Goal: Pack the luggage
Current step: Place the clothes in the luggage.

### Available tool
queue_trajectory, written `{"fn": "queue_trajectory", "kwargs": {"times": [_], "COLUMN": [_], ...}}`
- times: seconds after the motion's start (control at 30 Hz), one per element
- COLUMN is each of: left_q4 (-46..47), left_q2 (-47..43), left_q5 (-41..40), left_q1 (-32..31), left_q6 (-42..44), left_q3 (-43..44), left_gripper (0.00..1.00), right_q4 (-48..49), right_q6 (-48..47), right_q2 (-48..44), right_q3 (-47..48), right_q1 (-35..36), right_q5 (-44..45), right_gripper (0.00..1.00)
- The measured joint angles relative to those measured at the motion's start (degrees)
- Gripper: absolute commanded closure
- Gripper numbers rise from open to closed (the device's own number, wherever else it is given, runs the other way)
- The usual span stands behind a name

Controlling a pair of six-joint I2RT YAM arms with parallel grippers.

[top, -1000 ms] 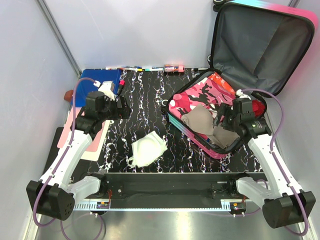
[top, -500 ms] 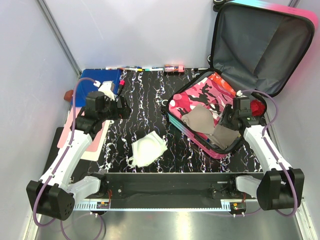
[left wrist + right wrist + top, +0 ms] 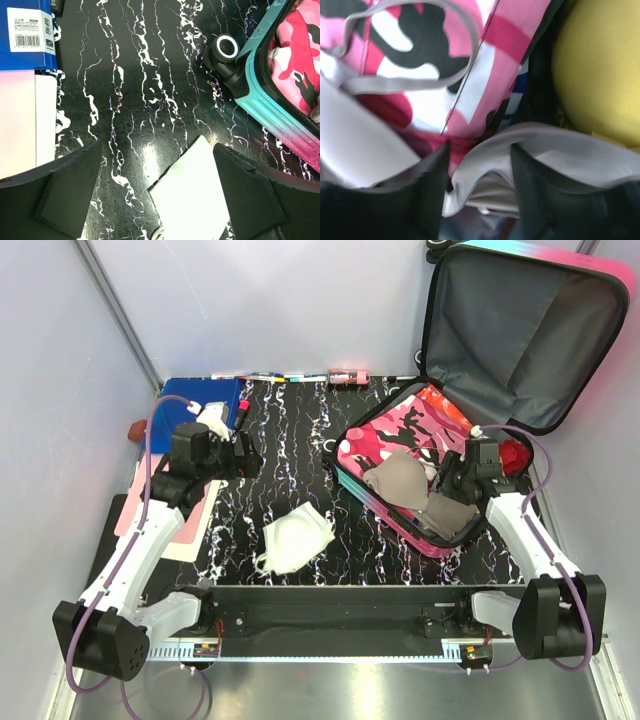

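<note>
The luggage [image 3: 400, 525] lies open at the right of the table, its grey-lined lid [image 3: 520, 330] propped upright. Inside lie a pink camouflage garment [image 3: 400, 430] and a grey garment [image 3: 400, 480]. My right gripper [image 3: 450, 483] is down inside the case. In the right wrist view its jaws [image 3: 479, 170] are half open around a fold of the grey garment [image 3: 485, 165], over the pink camouflage cloth [image 3: 465, 90]. My left gripper [image 3: 245, 455] hangs open above the table at the left. Beneath it, between its fingers in the left wrist view, lies a white face mask [image 3: 192, 185], untouched.
A blue folder [image 3: 198, 400] and pink sheets [image 3: 170, 520] lie at the left. Markers [image 3: 265, 377] line the back edge. The white mask [image 3: 293, 540] sits mid-table. A yellow item [image 3: 600, 70] shows inside the case. The luggage wheel [image 3: 226, 48] juts toward the table's middle.
My right gripper has narrowed onto the grey garment and moved down deeper into the case, its arm swinging in. The left arm has not moved.
</note>
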Motion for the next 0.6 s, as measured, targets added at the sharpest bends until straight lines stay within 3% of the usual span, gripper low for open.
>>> {"fn": "queue_trajectory", "kwargs": {"times": [0.23, 0.4, 0.6], "left_q4": [0.0, 0.0, 0.0], "left_q2": [0.0, 0.0, 0.0], "left_q5": [0.0, 0.0, 0.0], "left_q1": [0.0, 0.0, 0.0], "left_q6": [0.0, 0.0, 0.0], "left_q3": [0.0, 0.0, 0.0], "left_gripper": [0.01, 0.01, 0.01], "right_q4": [-4.7, -5.1, -1.0], "right_q6": [-1.5, -3.8, -6.1], "right_q2": [-4.3, -10.2, -12.2], "right_q3": [3.9, 7.4, 11.2], "right_q1": [0.0, 1.0, 11.7], "right_q5": [-2.1, -7.6, -12.7], "right_gripper": [0.23, 0.25, 0.27]}}
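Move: The white bag I go for next lies on the table about 33 cm to my right hand's left, some 12 cm back and roughly 10 cm lower. Inside the luggage, the grey bag is just below my right fingers, about 5 cm left and 3 cm back; the camouflage bag is some 9 cm left and 7 cm ahead; the yellow bag is about 8 cm right and 3 cm ahead. From my left hand the white bag is about 9 cm right, 13 cm back and 20 cm down. I open my right fingers wider, come free of the grey bag's strap and lift out of the luggage by about 14 cm. Partway up I swing left as well, nearly 10 cm in all and still picking up speed, passing above the grey bag to the white bag's side. Meanwhile my wrist turns counter-clockwise about 25 degrees and its fingertips tip up some 20. ##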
